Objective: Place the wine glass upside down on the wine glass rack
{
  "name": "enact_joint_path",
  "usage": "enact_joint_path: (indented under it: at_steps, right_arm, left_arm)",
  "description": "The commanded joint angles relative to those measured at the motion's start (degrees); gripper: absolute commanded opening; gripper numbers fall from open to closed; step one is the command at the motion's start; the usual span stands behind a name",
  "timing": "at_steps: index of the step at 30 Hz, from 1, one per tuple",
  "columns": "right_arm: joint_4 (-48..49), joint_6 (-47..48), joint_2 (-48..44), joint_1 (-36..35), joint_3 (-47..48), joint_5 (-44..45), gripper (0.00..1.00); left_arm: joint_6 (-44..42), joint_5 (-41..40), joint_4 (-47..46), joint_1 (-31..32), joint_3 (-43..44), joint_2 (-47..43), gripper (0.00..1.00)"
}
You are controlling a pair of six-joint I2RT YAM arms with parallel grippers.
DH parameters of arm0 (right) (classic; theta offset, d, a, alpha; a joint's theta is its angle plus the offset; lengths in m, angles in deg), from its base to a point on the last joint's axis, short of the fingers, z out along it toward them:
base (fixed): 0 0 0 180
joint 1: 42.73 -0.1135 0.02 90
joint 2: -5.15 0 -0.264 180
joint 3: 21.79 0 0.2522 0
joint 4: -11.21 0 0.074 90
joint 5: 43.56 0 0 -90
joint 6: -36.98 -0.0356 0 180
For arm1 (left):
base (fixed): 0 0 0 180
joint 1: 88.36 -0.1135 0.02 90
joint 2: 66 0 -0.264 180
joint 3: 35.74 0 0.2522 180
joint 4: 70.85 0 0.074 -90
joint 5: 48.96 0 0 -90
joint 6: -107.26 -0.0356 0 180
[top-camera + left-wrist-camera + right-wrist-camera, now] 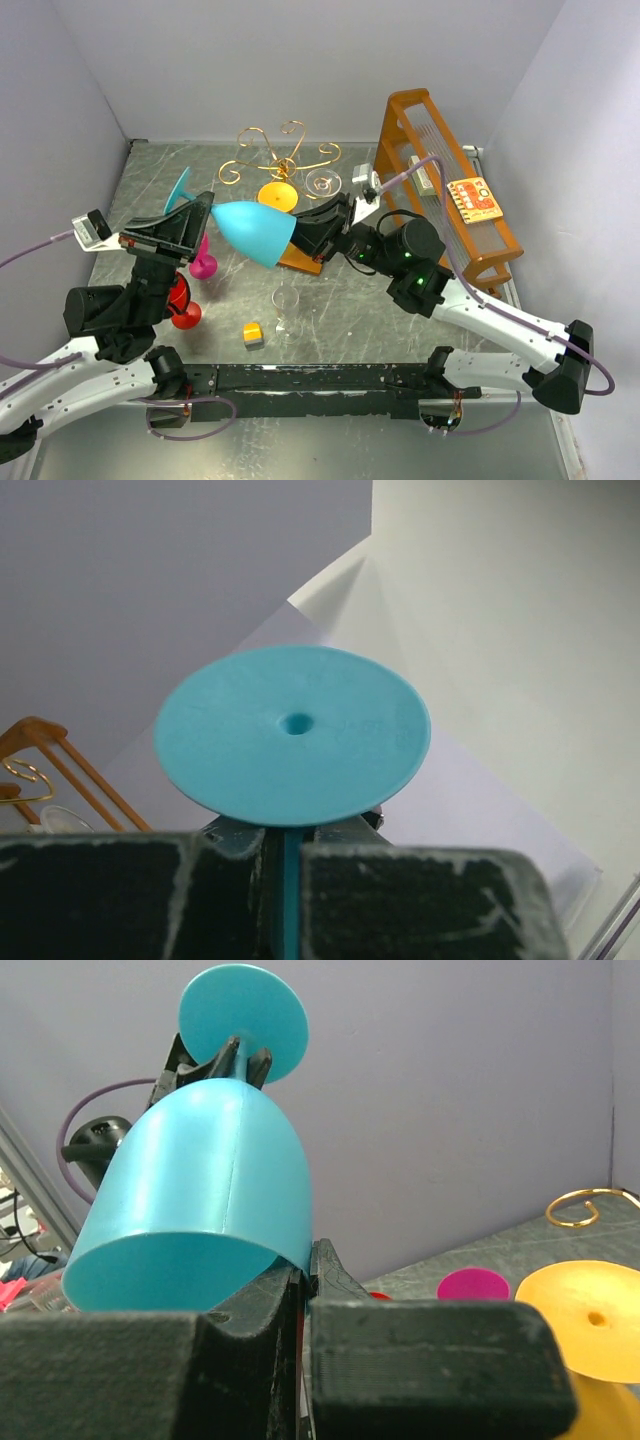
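The teal wine glass point(255, 232) hangs on its side above the table, held between both arms. My left gripper point(200, 225) is shut on its thin stem just behind the round foot point(292, 735), and the stem shows between the pads point(283, 850). My right gripper point(300, 235) is shut on the rim of the bowl point(200, 1200), one finger inside and one outside point(308, 1270). The wine glass rack point(285, 160), a gold wire tree with curled arms, stands behind the glass, its wooden base partly hidden by the right gripper.
A tall orange slatted frame point(450, 190) stands at the back right. A yellow glass point(278, 195) and a clear glass point(322, 182) hang upside down on the rack. Magenta point(203, 262) and red point(182, 305) glasses stand under the left arm. A small yellow cube point(253, 334) lies near the front.
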Motion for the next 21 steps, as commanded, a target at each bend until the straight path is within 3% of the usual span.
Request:
enact_joint_path:
  at_steps: [1,4,12,16,21]
  right_arm:
    - [-2.34,-0.17,-0.62,-0.54,0.86,-2.47,0.0]
    - [-6.96,0.52,-1.22,-0.55,2.41,0.12,0.08]
    - [-20.33,1.46,-4.31,-0.56,3.39,10.96,0.5]
    - [-29.01,1.06,-4.13,-0.57,6.94,15.34,0.55]
    - [-31.02,-1.83,-0.65,-0.47,13.84,6.71,0.58]
  left_arm:
    - [-7.32,0.48,3.53,-0.05,4.39,0.52,0.07]
    - [-10.52,-1.28,7.13,-0.06,6.03,-0.25,0.07]
    - [-20.39,-6.54,23.98,-0.06,13.59,-3.35,0.07]
    - [-28.61,-7.46,35.05,-0.01,18.45,-3.3,0.07]
    - [-38.99,-9.9,50.35,-0.01,22.84,-0.51,0.07]
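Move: The left hand has the blue wine glass by the stem and the right has its rim. From the left hand the rack's top centre lies about 18 cm ahead, 10 cm right and 18 cm below; from the right, some 18 cm ahead, 4 cm left and 12 cm below. The hanging yellow glass is about 14 cm ahead, 9 cm right and 25 cm below the left hand, the hanging clear glass 17 cm ahead, 17 cm right, equally low. Right fingers open off the blue rim; left, still pinching the stem, swings about 5 cm left, turning 35 degrees. ##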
